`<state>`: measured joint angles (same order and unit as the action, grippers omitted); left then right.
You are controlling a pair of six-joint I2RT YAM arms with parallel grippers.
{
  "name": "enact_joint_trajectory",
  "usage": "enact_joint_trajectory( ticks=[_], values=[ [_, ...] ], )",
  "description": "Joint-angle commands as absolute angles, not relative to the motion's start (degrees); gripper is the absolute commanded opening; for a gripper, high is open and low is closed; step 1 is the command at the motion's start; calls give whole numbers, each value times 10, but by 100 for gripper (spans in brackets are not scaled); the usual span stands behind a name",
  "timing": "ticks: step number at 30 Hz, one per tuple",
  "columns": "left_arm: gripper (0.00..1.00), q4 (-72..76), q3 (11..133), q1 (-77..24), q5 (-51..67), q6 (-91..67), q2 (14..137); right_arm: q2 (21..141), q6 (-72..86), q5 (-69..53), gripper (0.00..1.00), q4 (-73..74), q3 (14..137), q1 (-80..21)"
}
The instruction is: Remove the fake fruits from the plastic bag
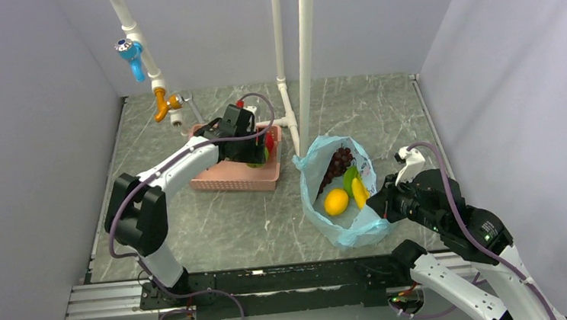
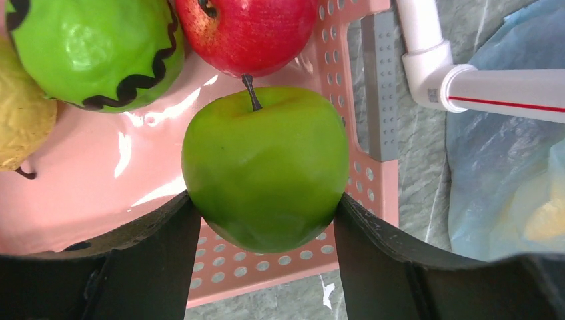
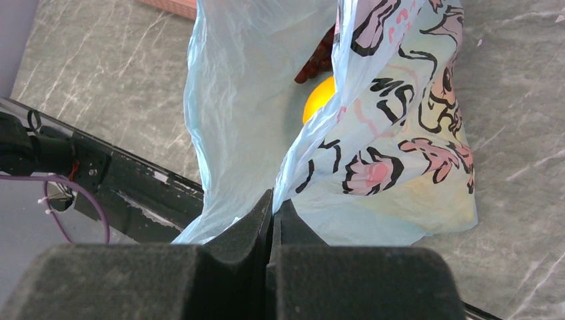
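My left gripper [image 2: 266, 203] is shut on a green apple [image 2: 265, 167], a finger pressed against each side, just over the near edge of the pink basket [image 2: 100, 200]. In the basket lie a red apple [image 2: 246, 30], a striped watermelon [image 2: 93, 47] and a yellow pear [image 2: 23, 120]. The light-blue plastic bag [image 1: 347, 235] lies open to the right, with an orange [image 1: 336, 201], dark grapes [image 1: 338, 162], yellow bananas [image 1: 360, 194] and something green inside. My right gripper [image 3: 273, 200] is shut on the bag's [image 3: 400, 167] near edge, pinching the film; the orange [image 3: 318, 100] shows through the opening.
Two white upright pipes [image 1: 305, 59] stand between the basket [image 1: 228, 179] and the bag, with a horizontal branch [image 2: 493, 87] close to the basket's right side. A blue and orange tap [image 1: 131, 53] hangs at the back left. Grey walls close in three sides.
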<state>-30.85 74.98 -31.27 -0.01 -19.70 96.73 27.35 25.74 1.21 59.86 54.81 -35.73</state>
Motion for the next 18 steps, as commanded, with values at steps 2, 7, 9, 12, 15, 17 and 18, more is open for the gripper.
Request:
enact_joint_trajectory(
  ticks=[2,7,9,12,15,17,18],
  values=[
    [38,-306,765,-312,30,-199,978,270,258,19,0,572,550,-359],
    [41,-305,767,-312,53,-203,1006,273,258,17,0,570,549,-360],
    [45,-305,768,-312,58,-205,1017,273,258,18,0,570,549,-360],
    [53,-304,767,-312,69,-206,1027,271,259,17,0,570,549,-360],
    [61,-300,764,-312,77,-206,1034,271,258,17,0,571,549,-360],
    [66,-297,765,-311,83,-206,1037,271,258,17,0,570,549,-360],
    [69,-296,765,-312,86,-205,1039,273,258,17,0,571,549,-360]
  ],
)
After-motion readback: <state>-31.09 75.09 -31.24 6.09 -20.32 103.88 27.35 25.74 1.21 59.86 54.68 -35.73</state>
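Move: The left hand already holds the green apple over the basket; the free spot in its near right corner lies about 4 cm back, 2 cm right and 7 cm below. The red apple sits some 6 cm ahead and 1 cm right, the watermelon 6 cm ahead and 6 cm left, both about 4 cm lower. From the right hand, that corner spot is roughly 19 cm ahead, 24 cm left and 18 cm below. The left hand lowers the gripped green apple about 5 cm towards the basket's near right corner, tipping further down. ##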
